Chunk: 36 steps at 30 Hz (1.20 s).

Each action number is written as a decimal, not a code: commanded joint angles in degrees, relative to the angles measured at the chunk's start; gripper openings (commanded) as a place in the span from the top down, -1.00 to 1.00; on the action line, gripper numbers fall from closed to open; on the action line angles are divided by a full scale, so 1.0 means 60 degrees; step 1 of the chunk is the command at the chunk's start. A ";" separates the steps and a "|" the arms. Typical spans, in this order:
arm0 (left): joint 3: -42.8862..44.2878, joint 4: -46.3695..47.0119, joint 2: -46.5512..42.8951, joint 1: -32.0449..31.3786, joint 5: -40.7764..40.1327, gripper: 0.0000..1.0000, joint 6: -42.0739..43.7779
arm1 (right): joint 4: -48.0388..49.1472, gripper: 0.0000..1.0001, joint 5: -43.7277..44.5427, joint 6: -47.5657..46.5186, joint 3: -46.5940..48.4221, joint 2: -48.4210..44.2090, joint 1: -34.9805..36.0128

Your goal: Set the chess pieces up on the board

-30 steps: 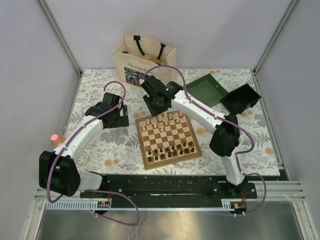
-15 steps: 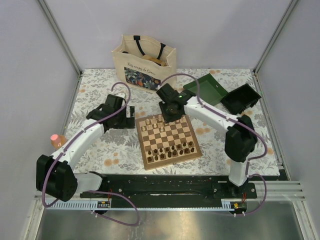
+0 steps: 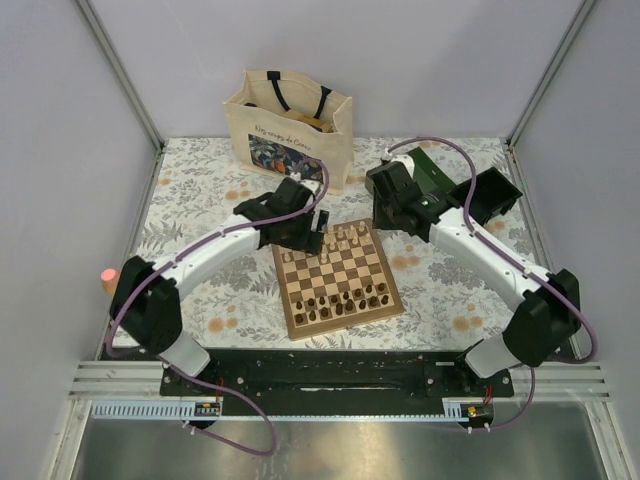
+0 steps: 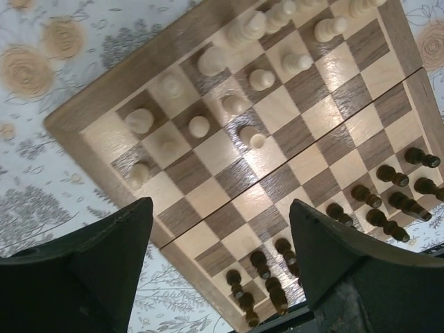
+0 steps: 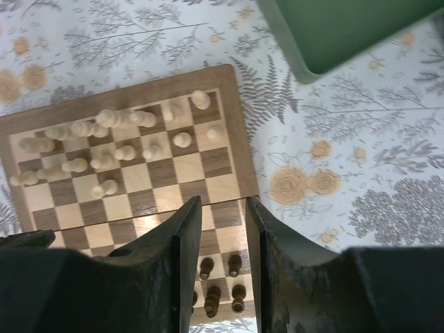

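Observation:
The board (image 3: 345,322) lies in the middle of the table. The cream chess pieces (image 3: 340,240) stand crowded in its far rows, and the dark chess pieces (image 3: 345,300) stand in its near rows. My left gripper (image 3: 308,232) hovers over the board's far left corner. In the left wrist view it (image 4: 218,205) is wide open and empty above the board (image 4: 118,87), with cream pieces (image 4: 239,104) and dark pieces (image 4: 388,194) below. My right gripper (image 3: 395,208) is beyond the far right corner. In the right wrist view it (image 5: 222,202) shows a narrow empty gap above the board (image 5: 246,139).
A cream tote bag (image 3: 290,120) stands at the back. A green box (image 3: 420,175) and a black box (image 3: 485,195) sit at the back right. A small pink-topped object (image 3: 108,275) sits at the left table edge.
My left arm has swung right, from left of the board to its far left corner. My right gripper has moved right, from the far left edge to beyond the far right corner.

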 commanded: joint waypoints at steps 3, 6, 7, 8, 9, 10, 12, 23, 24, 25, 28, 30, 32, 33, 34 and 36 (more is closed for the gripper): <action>0.1194 -0.0052 0.1128 -0.0861 -0.0350 -0.60 -0.0411 | 0.1229 0.20 0.1620 0.0269 -0.0920 -0.1513 -0.0102; 0.1312 -0.0082 0.1525 -0.1037 -0.0497 -0.49 -0.0469 | 0.1536 0.21 0.2016 0.0313 -0.1329 -0.1996 -0.0102; 0.1327 -0.0053 0.1642 -0.1052 -0.0556 -0.46 -0.0513 | 0.1726 0.21 0.2118 0.0327 -0.1491 -0.2186 -0.0102; 0.1356 -0.0067 0.1759 -0.1067 -0.0600 -0.43 -0.0542 | 0.1887 0.21 0.2148 0.0342 -0.1666 -0.2362 -0.0102; 0.1414 -0.0068 0.1862 -0.1081 -0.0615 -0.39 -0.0571 | 0.2005 0.21 0.2206 0.0386 -0.1813 -0.2538 -0.0102; 0.1444 -0.0039 0.1964 -0.1096 -0.0644 -0.36 -0.0572 | 0.2136 0.22 0.2207 0.0401 -0.1916 -0.2685 -0.0102; 0.1517 -0.0009 0.2140 -0.1125 -0.0717 -0.28 -0.0616 | 0.2327 0.22 0.2236 0.0372 -0.2092 -0.2876 -0.0117; 0.1869 0.0181 0.2771 -0.1228 -0.0878 -0.03 -0.0703 | 0.2387 0.22 0.1797 0.0254 -0.2078 -0.2628 -0.0117; 0.1884 0.0181 0.2814 -0.1214 -0.0922 0.00 -0.0689 | 0.2387 0.22 0.1753 0.0269 -0.2093 -0.2570 -0.0102; 0.1884 0.0167 0.2844 -0.1228 -0.0951 0.03 -0.0674 | 0.2372 0.22 0.1695 0.0298 -0.2093 -0.2554 -0.0117; 0.1942 0.0181 0.2946 -0.1213 -0.0966 0.11 -0.0660 | 0.2387 0.22 0.1607 0.0313 -0.2078 -0.2481 -0.0131; 0.1972 0.0181 0.2990 -0.1213 -0.0952 0.16 -0.0660 | 0.2372 0.22 0.1548 0.0313 -0.2035 -0.2408 -0.0131; 0.2001 0.0167 0.3034 -0.1228 -0.0937 0.18 -0.0616 | 0.2372 0.22 0.1519 0.0298 -0.2020 -0.2379 -0.0117; 0.2016 0.0181 0.3049 -0.1228 -0.0937 0.21 -0.0630 | 0.2387 0.22 0.1533 0.0298 -0.2005 -0.2364 -0.0117; 0.2030 0.0181 0.3064 -0.1228 -0.0937 0.23 -0.0630 | 0.2372 0.22 0.1504 0.0284 -0.1990 -0.2335 -0.0117; 0.2030 0.0181 0.3093 -0.1213 -0.0922 0.25 -0.0616 | 0.2387 0.22 0.1519 0.0269 -0.1947 -0.2306 -0.0131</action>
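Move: The lone white pawn standing nearest the board's middle lies about 6 cm right of the left hand, 2 cm ahead and some 9 cm below. At about the same height, a second pawn stands about 3 cm beyond it, a third 4 cm farther out and 2 cm to its right, and a side pawn 2 cm farther out and 3 cm to its left. From the right hand, the lone pawn lies roughly level, 12 cm left and 15 cm below. The lone white pawn is what the left hand comes to: it swings about 5 cm right while sinking, then goes nearly straight down, 6 cm in all, the fingers narrowing from wide to under half open above the pawn without visible contact. The empty right hand clears off to the right by 4 cm and rises about as much, its fingers tipping up some 15 degrees. ##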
